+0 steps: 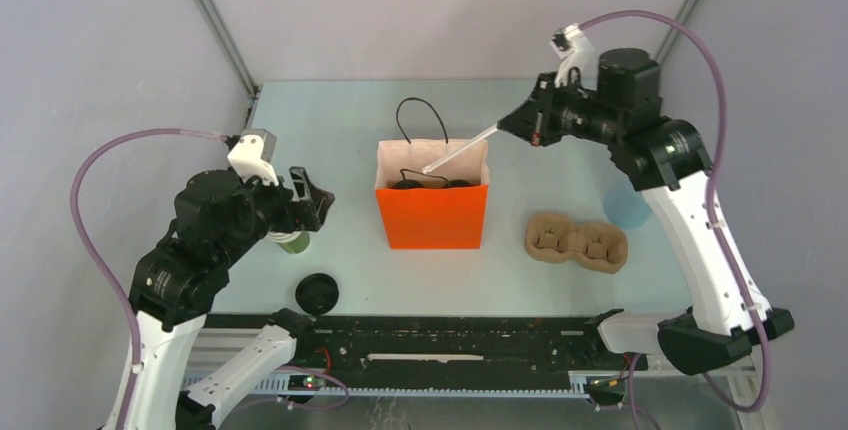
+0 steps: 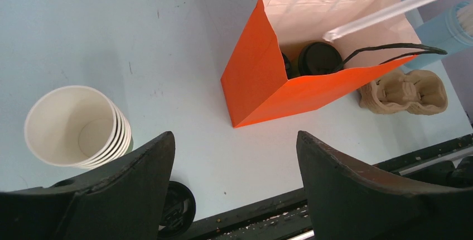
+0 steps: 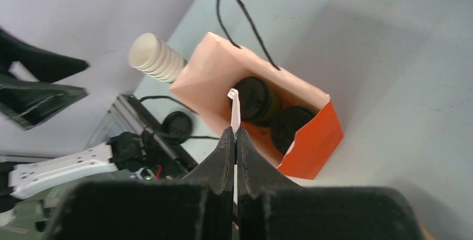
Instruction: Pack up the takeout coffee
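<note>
Two takeout coffee cups with black lids stand inside the upright orange paper bag; one lid also shows in the left wrist view. My right gripper is shut on a thin white straw, held above and behind the bag's right side. The straw slants down with its tip over the bag's open mouth. My left gripper hovers open and holds nothing, left of the bag and high above the cup stack.
A lidless stack of white-inside cups stands under the left arm. A loose black lid lies near the front edge. A brown cardboard cup carrier lies right of the bag. A pale blue container stands behind it.
</note>
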Motion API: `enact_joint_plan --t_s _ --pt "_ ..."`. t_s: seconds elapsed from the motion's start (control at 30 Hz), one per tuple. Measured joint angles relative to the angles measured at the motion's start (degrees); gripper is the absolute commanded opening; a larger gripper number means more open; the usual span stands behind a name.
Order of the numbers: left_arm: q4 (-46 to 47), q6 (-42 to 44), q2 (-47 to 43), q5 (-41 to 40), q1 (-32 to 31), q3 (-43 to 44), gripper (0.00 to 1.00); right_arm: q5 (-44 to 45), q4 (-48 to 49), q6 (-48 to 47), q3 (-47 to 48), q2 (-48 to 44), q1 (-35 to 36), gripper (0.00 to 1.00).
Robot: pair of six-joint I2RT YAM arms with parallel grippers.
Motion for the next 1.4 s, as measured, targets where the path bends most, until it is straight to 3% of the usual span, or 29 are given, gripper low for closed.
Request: enact_joint_plan --t_s 0.37,0.97,1.1,1.2,1.4 --pt "-1.33 -2.86 1.95 -0.07 0.0 3.3 0.84 19.8 -1.11 -7.8 3.67 10.56 12.83 0.01" --pt "-2.27 -8.13 0.98 -2.67 -0.04 3.91 0.84 27.12 -0.85 -14.12 6.34 15.37 16.79 0.05" --pt "-2.62 -8.07 0.83 -2.73 -0.04 3.91 0.84 27.36 -0.76 -14.75 6.43 15.65 19.34 0.24" --pt "-2.6 -7.91 0.85 -2.71 -0.04 3.91 0.84 28.41 -0.98 -15.04 8.92 17.73 21.2 0.48" --pt "-2.6 -7.21 0.92 -2.64 -0.04 3.91 0.84 32.5 -6.1 -15.17 23.67 26.93 22.43 0.68"
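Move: With my right hand I still hold the straw, its far end already over the orange bag. The bag's middle is about 12 cm to the left, 8 ahead and some 27 below that hand. The empty brown carrier sits roughly 18 cm to its right and 4 ahead, the blue straw cup about 29 right and 10 ahead, both some 34 below. From my left hand the bag lies about 17 cm right, 16 ahead and 20 below. I carry the straw left by about 10 cm and forward by 7 with my right hand, in over the bag's mouth, sinking some 6 cm while the fingers tip about 25 degrees more steeply down. Once there I open the fingers to rather more than half, let go of the straw, and come back up a couple of centimetres. ##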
